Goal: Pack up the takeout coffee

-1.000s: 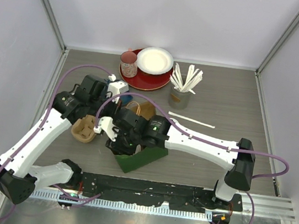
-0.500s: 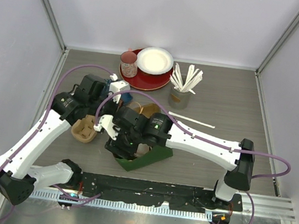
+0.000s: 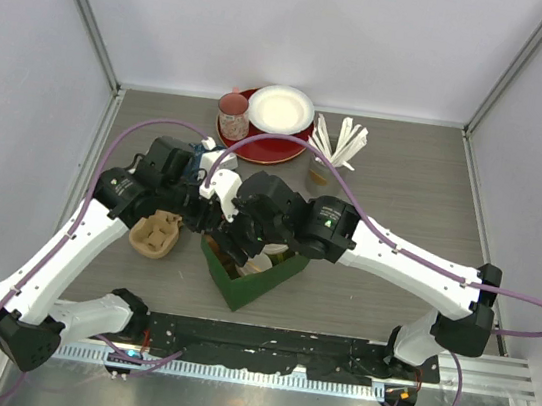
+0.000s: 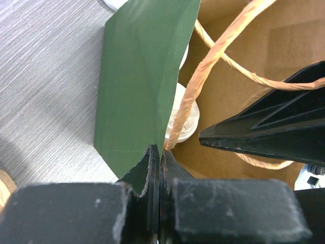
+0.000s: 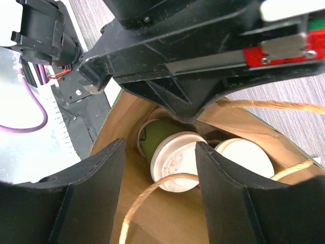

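Note:
A green paper bag [image 3: 251, 287] with a brown inside and twine handles stands open under my grippers. My left gripper [image 4: 160, 152] is shut on the bag's rim, holding the green wall [image 4: 142, 76] up. Above the bag's mouth, my right gripper [image 5: 160, 152] is open with nothing held. Inside the bag, a green takeout coffee cup [image 5: 152, 136] with a white sip lid [image 5: 175, 163] lies tilted. A second white lid [image 5: 245, 157] sits beside it. In the top view the right gripper [image 3: 243, 243] covers most of the bag's mouth.
A brown cardboard cup carrier [image 3: 155, 234] sits just left of the bag. At the back are a red plate [image 3: 259, 146] with a white bowl [image 3: 281, 110], a pink cup [image 3: 233, 115] and a tin of wooden stirrers [image 3: 329, 166].
The right gripper's jaws have widened and the arm has lifted and swung back over the bag. The bag is still standing open. The left gripper has kept its pinch.

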Controlling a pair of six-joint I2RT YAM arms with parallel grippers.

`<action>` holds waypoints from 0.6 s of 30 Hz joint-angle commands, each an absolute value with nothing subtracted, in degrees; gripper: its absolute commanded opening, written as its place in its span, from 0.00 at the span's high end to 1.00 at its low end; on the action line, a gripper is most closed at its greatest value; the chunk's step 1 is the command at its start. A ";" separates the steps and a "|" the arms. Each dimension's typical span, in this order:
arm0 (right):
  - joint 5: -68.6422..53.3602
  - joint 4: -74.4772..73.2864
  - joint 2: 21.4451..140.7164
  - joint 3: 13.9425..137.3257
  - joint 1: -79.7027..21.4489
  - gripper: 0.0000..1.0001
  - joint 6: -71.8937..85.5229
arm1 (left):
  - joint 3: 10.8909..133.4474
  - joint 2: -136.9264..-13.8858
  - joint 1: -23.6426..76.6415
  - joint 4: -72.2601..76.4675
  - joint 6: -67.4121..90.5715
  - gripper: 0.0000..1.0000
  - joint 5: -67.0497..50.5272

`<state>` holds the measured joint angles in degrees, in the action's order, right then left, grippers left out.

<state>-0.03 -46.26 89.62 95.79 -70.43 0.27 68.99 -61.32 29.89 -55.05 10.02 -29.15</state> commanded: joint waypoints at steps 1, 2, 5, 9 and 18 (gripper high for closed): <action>2.72 -43.07 86.58 95.80 -70.58 0.37 2.28 | 71.28 -60.03 30.06 -54.23 9.58 1.00 -30.85; 3.16 -42.98 86.31 95.80 -70.58 0.38 2.37 | 71.19 -60.12 30.06 -54.14 9.58 1.00 -30.85; 3.95 -42.71 84.82 96.59 -70.58 0.37 2.72 | 70.84 -60.12 30.06 -53.70 9.75 1.00 -30.32; 4.13 -42.10 82.89 97.99 -70.58 0.38 3.34 | 70.66 -60.47 30.06 -52.91 10.37 1.00 -30.23; 5.97 -32.96 77.61 98.08 -70.58 0.37 5.36 | 69.88 -60.47 30.06 -52.65 11.69 1.00 -29.88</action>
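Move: The lidded coffee cup just let go leans in the paper bag roughly 15 cm under the right hand, about 1 cm ahead and 1 cm to the right. The second lidded cup is at that depth too, some 7 cm ahead and 5 cm right of this hand. The bag rim pinched by the left fingers is about 4 cm ahead, 2 cm left and 2 cm below. From the left hand the leaning cup lies about 3 cm back, 5 cm right and 13 cm down. The left fingers stay shut on the bag's rim by the handle root and hold it still. The right hand, holding nothing and already clear of the cups, climbs about 8 cm away from them and the bag, slowly at first and then faster; its fingers stay open and tip up some 15 degrees. ##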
